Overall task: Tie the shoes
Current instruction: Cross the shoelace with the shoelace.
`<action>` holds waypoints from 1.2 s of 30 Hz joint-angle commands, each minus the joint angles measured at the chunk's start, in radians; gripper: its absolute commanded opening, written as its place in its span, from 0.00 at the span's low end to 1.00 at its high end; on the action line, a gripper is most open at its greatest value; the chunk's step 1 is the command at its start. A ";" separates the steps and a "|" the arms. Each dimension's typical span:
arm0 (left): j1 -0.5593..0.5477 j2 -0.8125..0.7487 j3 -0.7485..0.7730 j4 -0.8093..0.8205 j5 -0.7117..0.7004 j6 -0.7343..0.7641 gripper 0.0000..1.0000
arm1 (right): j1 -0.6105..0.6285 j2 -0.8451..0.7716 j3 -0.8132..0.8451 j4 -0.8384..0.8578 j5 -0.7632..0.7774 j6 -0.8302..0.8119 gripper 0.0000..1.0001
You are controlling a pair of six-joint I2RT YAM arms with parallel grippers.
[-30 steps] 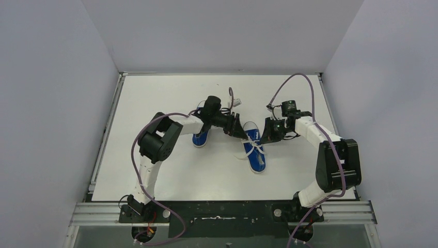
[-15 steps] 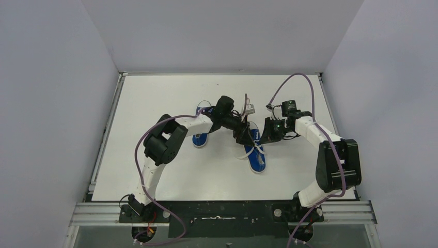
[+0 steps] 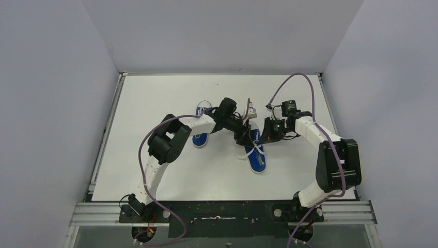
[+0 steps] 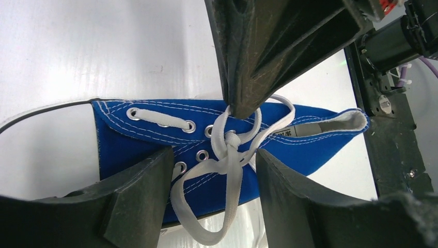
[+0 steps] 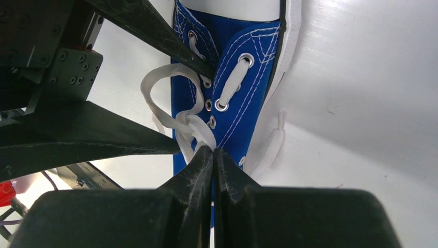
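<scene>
Two blue canvas shoes with white laces lie mid-table. The left shoe [image 3: 200, 138] is partly hidden under my left arm. The right shoe [image 3: 256, 160] lies between both grippers. My left gripper [image 3: 244, 137] is open over its laces; in the left wrist view [image 4: 214, 175] its fingers [image 4: 139, 196] straddle a hanging lace loop [image 4: 206, 219] without touching it. My right gripper [image 3: 264, 137] is shut, its tips [image 5: 213, 150] pinching the white lace [image 5: 199, 129] at the knot [image 4: 232, 139] above the blue canvas [image 5: 248, 103].
The white table [image 3: 155, 93] is walled on three sides. Purple cables [image 3: 299, 77] arc above the right arm and loop beside the left one. An aluminium rail [image 3: 222, 212] holding the arm bases runs along the near edge.
My left arm has reached slightly further to the right, keeping its gripper over the right shoe's laces. The right gripper has stayed shut in place.
</scene>
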 commanded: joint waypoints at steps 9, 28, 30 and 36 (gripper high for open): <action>-0.038 0.018 0.032 0.032 -0.019 -0.023 0.38 | 0.004 -0.035 0.032 0.033 -0.018 -0.005 0.00; -0.009 -0.081 -0.140 0.369 -0.100 -0.438 0.00 | 0.077 -0.154 0.023 -0.029 -0.010 0.027 0.00; -0.013 -0.083 -0.153 0.403 -0.097 -0.470 0.00 | 0.107 -0.161 0.009 0.019 -0.016 0.084 0.00; -0.027 -0.079 -0.208 0.555 -0.094 -0.586 0.00 | 0.156 -0.124 -0.033 0.133 -0.009 0.194 0.02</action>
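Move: The white shoelace to pinch, beside the knot, hangs between the left gripper's open fingers, about 1 cm to the right and 1 cm below. The blue shoe's middle is roughly 2 cm back, 2 cm right and 4 cm down; the other shoe lies about 20 cm left, 8 cm farther out and 3 cm lower. From the right gripper, already holding lace, the knot is about 1 cm back, 1 cm left and 2 cm below. Ease the left gripper about 1 cm right and shut its fingers on the lace by the knot, then lift it slightly, turning some 20 degrees. Keep the right gripper's pinch on its lace and wait for that grip; then raise the right about 3 cm while easing back, and sweep it left to the base side of the left fingertips. ##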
